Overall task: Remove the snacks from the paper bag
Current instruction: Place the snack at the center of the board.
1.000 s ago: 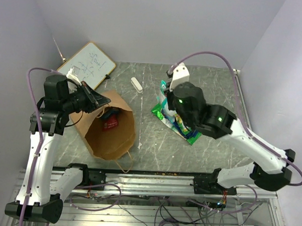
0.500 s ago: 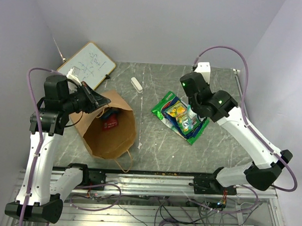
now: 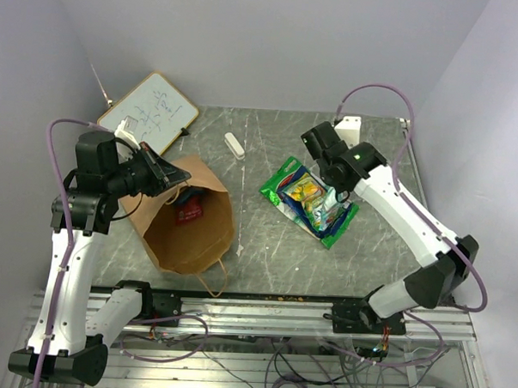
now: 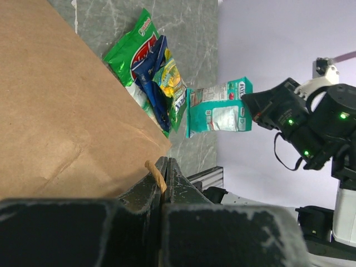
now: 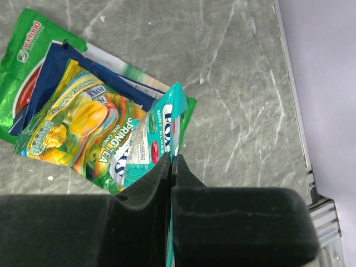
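Observation:
The brown paper bag (image 3: 191,230) stands upright at the left with its mouth open. My left gripper (image 3: 168,175) is shut on its twisted handle (image 4: 155,173) at the rim. A small red packet (image 3: 189,210) lies inside the bag. My right gripper (image 5: 171,161) is shut on a teal mint packet (image 5: 154,140) and holds it above the table; the left wrist view also shows that packet (image 4: 217,107). On the table lie a green packet (image 3: 282,181), a blue one (image 5: 62,60) and a multicoloured one (image 3: 311,197), overlapping in one pile.
A small white block (image 3: 234,145) lies at the back middle. A wood-framed whiteboard (image 3: 149,112) leans at the back left. The table's right edge and metal rail (image 5: 311,183) are near the right gripper.
My right arm has swung from above the packet pile to its back right, uncovering the pile. The left gripper and the bag have not moved.

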Available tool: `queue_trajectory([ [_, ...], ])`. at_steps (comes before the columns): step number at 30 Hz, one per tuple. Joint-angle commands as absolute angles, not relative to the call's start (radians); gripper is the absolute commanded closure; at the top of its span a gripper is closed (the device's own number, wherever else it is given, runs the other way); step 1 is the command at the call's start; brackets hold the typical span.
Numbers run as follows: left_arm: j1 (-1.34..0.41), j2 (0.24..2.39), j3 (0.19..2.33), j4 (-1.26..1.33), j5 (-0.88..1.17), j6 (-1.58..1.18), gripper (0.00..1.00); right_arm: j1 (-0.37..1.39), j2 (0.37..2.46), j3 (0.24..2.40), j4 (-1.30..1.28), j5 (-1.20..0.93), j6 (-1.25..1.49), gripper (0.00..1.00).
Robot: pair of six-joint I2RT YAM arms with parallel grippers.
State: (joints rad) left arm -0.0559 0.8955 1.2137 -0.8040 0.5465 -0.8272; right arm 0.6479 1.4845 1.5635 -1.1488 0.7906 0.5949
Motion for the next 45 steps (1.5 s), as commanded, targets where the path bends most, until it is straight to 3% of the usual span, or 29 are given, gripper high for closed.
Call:
queue_trajectory([
  [1,-0.054,0.884,1.215,-0.791,0.566,-0.825,0.93,0.639,1.56,1.601,-1.18,0.829,0.701,1.0],
  [15,-0.054,0.897,1.249,-0.797,0.554,-0.822,0.93,0.639,1.76,1.651,-1.044,0.818,0.746,1.0],
  [27,-0.054,0.873,1.25,-0.842,0.526,-0.804,0.93,0.638,1.888,1.687,-0.965,0.689,0.874,1.0],
  [45,-0.054,0.87,1.289,-0.886,0.507,-0.782,0.93,0.625,1.903,1.508,-0.797,0.604,1.138,1.0],
])
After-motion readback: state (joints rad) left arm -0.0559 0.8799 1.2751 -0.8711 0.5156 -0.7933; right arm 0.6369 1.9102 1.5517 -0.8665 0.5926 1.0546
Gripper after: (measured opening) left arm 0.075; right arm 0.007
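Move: The right hand holds the teal candy bag by one edge, and the snack pile at the board's centre that it is headed for lies about 6 cm to its left, 4 cm ahead and 18 cm below. The paper bag stands some 37 cm to the hand's left and 2 cm back; the white eraser lies about 29 cm left and 20 cm ahead. From the left hand, which keeps its grip on the paper bag, the pile is about 30 cm right, 10 cm ahead and 24 cm below. The right hand lowers the teal candy bag onto the snack pile, sinking about 15 cm while it carries leftward some 10 cm and forward about 7 cm; the forward part comes early and the end is nearly straight down. As it comes down over the pile, the hand rolls its left side up by about 20 degrees and turns some 15 degrees clockwise, and the shut fingers keep their pinch on the bag's edge throughout. ##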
